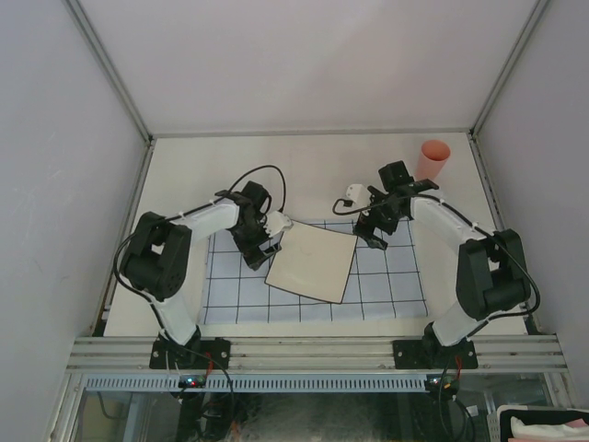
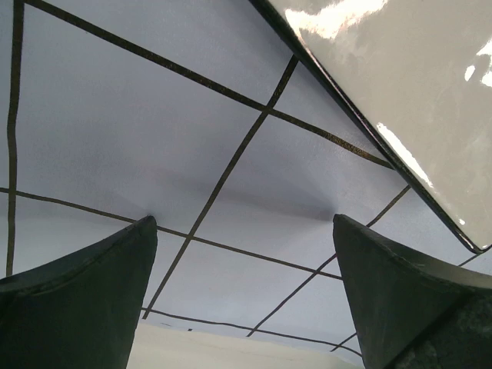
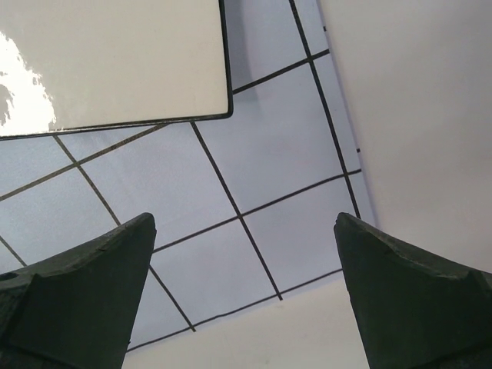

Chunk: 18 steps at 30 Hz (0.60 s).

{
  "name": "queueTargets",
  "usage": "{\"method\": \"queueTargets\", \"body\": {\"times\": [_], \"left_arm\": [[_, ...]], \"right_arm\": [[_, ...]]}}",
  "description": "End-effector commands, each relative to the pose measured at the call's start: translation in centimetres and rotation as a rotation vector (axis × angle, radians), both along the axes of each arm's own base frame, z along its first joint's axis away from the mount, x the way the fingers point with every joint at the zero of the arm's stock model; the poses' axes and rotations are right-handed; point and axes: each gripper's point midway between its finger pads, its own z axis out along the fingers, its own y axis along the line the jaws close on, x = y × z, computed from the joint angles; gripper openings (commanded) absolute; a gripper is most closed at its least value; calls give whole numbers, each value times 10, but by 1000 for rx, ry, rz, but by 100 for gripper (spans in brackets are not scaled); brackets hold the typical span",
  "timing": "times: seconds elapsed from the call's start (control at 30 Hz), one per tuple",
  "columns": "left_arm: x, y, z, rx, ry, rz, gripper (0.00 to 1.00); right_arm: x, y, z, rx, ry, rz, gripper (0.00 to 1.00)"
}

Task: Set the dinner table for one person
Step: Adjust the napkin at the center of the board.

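The dinner table (image 1: 304, 170) is an off-white surface with a light-blue gridded cloth (image 1: 386, 285) laid near its front. A square white plate (image 1: 311, 264) with a dark rim lies tilted on the cloth. My left gripper (image 1: 260, 245) hovers low over the cloth at the plate's left edge, open and empty. In the left wrist view the left gripper (image 2: 244, 219) frames bare cloth (image 2: 154, 131), with the plate (image 2: 407, 92) at upper right. My right gripper (image 1: 373, 236) stands open by the plate's far right corner. The right wrist view shows the right gripper (image 3: 244, 217) over cloth (image 3: 269, 154), the plate (image 3: 108, 61) at upper left.
A salmon-orange cup (image 1: 434, 161) stands upright at the back right corner. Pale walls and grey rails (image 1: 313, 352) edge the table. Bare table (image 3: 415, 115) lies right of the cloth in the right wrist view.
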Motion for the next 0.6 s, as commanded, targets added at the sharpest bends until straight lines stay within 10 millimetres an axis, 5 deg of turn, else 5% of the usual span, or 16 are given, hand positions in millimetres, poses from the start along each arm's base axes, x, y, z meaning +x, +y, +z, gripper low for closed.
{"method": "queueTargets", "body": {"times": [0.0,0.3,0.57], "left_arm": [[3,-9,-7,-32,-10,3,100],[14,-6,-19,21,-33,-2,100],[29,-7,-20,44,-54,-14,100]], "right_arm": [[-1,-3,25,33,-51,-20,100],[-7,0,66,131,-128,-48,100],[-16,-5,83,150,-151,-75,100]]}}
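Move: The left hand is open, just above the checked napkin beside the cream board; the napkin's middle, under the board, lies about 13 cm to its right and 5 cm back, 1 or 2 cm below. The board's middle is 13 cm right and 2 cm back. From the right hand, the napkin's middle is some 14 cm left, 8 cm back and 7 cm down, the board's 14 cm left and 5 cm back, and the pink cup about 11 cm right and 13 cm ahead. The right hand, wide open and empty, climbs about 7 cm almost straight up off the board's far right corner, drawing back only about a centimetre, while its wrist tilts some 10 degrees so that the fingertips swing forward and left. The left hand stays low and open over the napkin just left of the board, easing down by barely half a centimetre with a slight tilt; whether its fingertips touch the cloth can't be seen. ##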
